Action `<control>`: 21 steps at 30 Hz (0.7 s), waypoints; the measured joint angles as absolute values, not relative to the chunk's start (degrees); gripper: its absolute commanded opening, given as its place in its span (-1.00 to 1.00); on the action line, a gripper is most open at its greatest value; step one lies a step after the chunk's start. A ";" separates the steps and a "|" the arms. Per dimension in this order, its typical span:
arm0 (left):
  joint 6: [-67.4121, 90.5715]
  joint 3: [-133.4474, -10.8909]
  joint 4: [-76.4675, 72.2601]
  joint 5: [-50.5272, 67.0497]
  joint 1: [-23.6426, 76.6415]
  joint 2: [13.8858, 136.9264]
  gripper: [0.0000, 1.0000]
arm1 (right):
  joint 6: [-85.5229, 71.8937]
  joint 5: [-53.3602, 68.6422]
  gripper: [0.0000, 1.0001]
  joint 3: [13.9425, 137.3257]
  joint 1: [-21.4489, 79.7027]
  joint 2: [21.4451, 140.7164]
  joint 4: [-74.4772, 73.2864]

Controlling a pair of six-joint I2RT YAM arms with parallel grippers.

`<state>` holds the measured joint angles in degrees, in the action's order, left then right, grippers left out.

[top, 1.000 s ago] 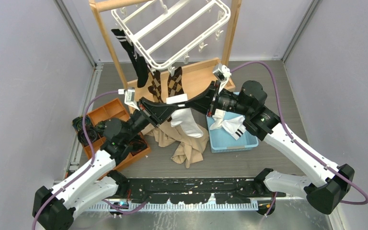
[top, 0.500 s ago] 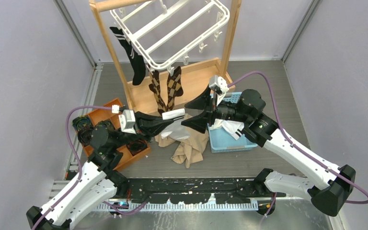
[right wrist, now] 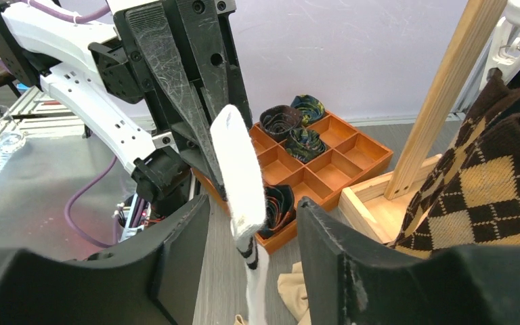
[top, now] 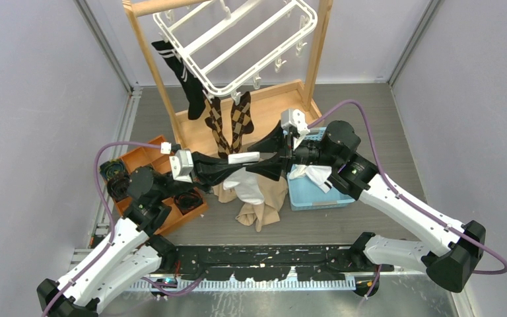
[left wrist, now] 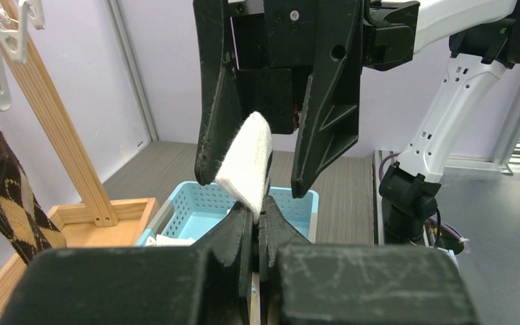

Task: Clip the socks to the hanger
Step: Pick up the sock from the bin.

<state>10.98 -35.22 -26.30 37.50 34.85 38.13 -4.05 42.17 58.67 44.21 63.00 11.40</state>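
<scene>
My left gripper point(left wrist: 257, 215) is shut on the cuff of a white sock point(left wrist: 247, 161), which sticks up from its tips while its white foot point(right wrist: 254, 271) hangs down. My right gripper point(right wrist: 254, 203) faces it, open, one finger on each side of the cuff with a gap on both sides. In the top view the two grippers, left point(top: 234, 165) and right point(top: 265, 162), meet at the sock point(top: 244, 158) below the hanger point(top: 237, 39). A black striped sock point(top: 185, 79) and two brown argyle socks point(top: 228, 122) hang from its clips. Another white sock point(top: 318, 175) lies in the blue basket.
The blue basket point(top: 340, 197) sits under my right wrist. Beige cloth point(top: 257, 201) is heaped on the table beneath the grippers. An orange compartment tray point(top: 162, 153) with rolled items is at the left. The wooden stand point(top: 152, 63) carries the hanger, its base point(top: 270, 109) behind.
Both grippers came toward me, away from the hanger, with the white sock. My right gripper opened and now straddles the cuff, its jaws narrower than half a second ago.
</scene>
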 measured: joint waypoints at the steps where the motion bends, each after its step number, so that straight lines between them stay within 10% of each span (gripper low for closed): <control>1: 10.92 -35.24 -26.33 37.30 34.85 38.13 -1.00 | -3.66 42.22 -0.04 58.74 44.21 63.00 11.42; 8: 10.33 -35.24 -26.30 34.54 34.85 38.13 -0.98 | -1.78 42.61 -0.97 59.27 44.27 63.02 10.72; 15: 11.66 -35.24 -25.80 33.45 34.85 37.78 0.14 | 3.79 39.62 -0.98 60.71 44.42 62.67 6.50; 21: 11.14 -35.22 -22.79 33.43 34.85 33.54 0.11 | 10.68 39.18 -0.98 63.22 44.47 62.15 -0.32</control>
<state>11.14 -35.22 -22.79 33.43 34.85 33.54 10.68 39.18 63.22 44.47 62.15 -0.32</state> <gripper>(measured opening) 0.607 0.063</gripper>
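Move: The white sock's cuff, still pinched by the left hand, sits between the right hand's open fingers, about 2 cm to the left of that hand point and level with it. From the left hand the cuff is some 3 cm to the right and 1 cm ahead. The nearer argyle sock hangs about 13 cm ahead of the right hand and 3 cm left, at much the same height; the blue bin lies roughly 20 cm right, 11 cm ahead and 30 cm below the right hand. Almost in place, the right hand shuts its half-open fingers on the cuff and takes a pinch, then eases about 1 cm forward and 1 cm right, rolling some 10 degrees so its forward side lifts. The left hand keeps its pinch through a forward drift of about 1 cm, then opens wide, lets go and draws back, left and slightly up. ##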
